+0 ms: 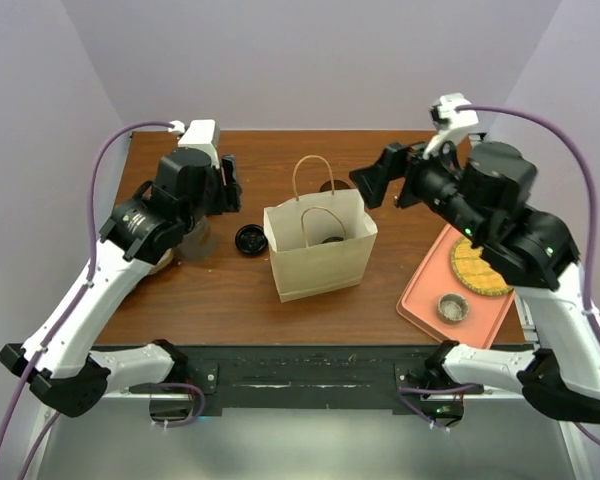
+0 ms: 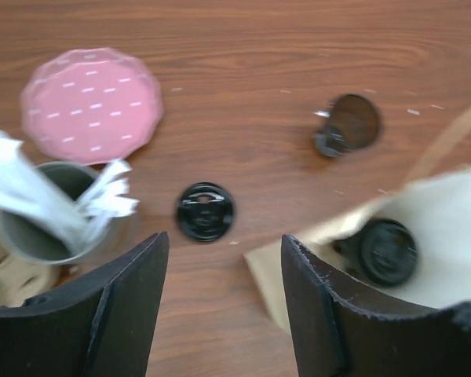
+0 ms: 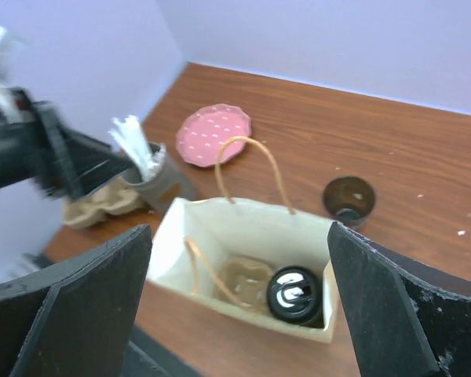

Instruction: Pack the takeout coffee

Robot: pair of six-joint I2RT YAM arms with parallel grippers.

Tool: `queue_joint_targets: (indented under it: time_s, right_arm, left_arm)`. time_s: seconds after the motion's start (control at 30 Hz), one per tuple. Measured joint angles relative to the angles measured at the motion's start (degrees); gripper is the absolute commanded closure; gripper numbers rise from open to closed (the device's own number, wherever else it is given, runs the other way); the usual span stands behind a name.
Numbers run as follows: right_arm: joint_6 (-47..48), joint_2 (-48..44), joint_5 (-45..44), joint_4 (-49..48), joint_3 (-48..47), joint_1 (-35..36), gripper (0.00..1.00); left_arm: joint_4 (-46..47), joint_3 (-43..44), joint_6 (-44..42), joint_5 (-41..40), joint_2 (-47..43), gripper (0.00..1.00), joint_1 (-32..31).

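The takeout coffee (image 3: 296, 295), a short dark cup with a black lid, stands upright inside the open paper bag (image 3: 237, 229), in its right-hand corner. From above only its lid (image 1: 332, 240) shows, and the left wrist view catches it too (image 2: 385, 251). My right gripper (image 3: 239, 236) hovers open above the bag mouth, its fingers spread wide and holding nothing. My left gripper (image 2: 224, 259) is open over bare table left of the bag (image 2: 447, 228), nothing between its fingers. In the top view the left gripper (image 1: 230, 185) and right gripper (image 1: 378, 185) flank the bag (image 1: 320, 250).
A loose black lid (image 2: 206, 211) lies left of the bag. An empty dark cup (image 2: 348, 124) stands behind it. A pink plate (image 2: 92, 104), a grey cup of white utensils (image 2: 55, 212) and a pulp carrier (image 3: 98, 204) sit far left. An orange tray (image 1: 425, 295) lies right.
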State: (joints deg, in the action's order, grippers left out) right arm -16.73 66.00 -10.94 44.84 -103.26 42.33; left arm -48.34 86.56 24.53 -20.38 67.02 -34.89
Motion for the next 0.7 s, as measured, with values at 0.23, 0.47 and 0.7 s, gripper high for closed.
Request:
queue_joint_targets:
  time_s: [0.23, 0.47, 0.7]
  right_arm:
    - [-6.4, -12.07, 3.54, 1.33, 7.3, 0.0, 0.01]
    - [-6.71, -19.34, 4.92, 2.82, 10.03, 0.0, 0.01]
    - [-3.26, -19.78, 4.94, 7.15, 9.7, 0.0, 0.01]
  left_arm:
    - [-4.7, -0.59, 0.74, -7.28, 6.62, 0.45, 5.51]
    - [-6.88, -5.03, 3.02, -6.73, 7.69, 0.51, 17.33]
    - [-2.08, -7.28, 5.09, -3.41, 3.45, 0.66, 28.68]
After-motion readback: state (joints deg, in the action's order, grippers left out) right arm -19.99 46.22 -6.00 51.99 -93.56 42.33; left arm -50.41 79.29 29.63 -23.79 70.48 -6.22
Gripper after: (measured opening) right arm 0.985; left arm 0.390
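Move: From the left hand, the straws in their grey cup lie about 16 cm to the left and 3 cm ahead, some 22 cm below. On the table about 33 cm down are the pink plate, 16 cm ahead and 17 cm left; the carton tray, 26 cm left and 5 cm back; and the black lid, 3 cm ahead and 3 cm right. From the right hand the straws are roughly 44 cm left and 8 cm ahead, 35 cm lower. Leftward and down, the left hand swings some 16 cm towards the straws, sinking first with a little forward reach, then sweeping left over the cup side of the table and rising slightly; it turns about 35 degrees counter-clockwise and tips down a little while its open fingers narrow. The right hand backs off and to the right, away from the paper bag, fingers staying wide open. ##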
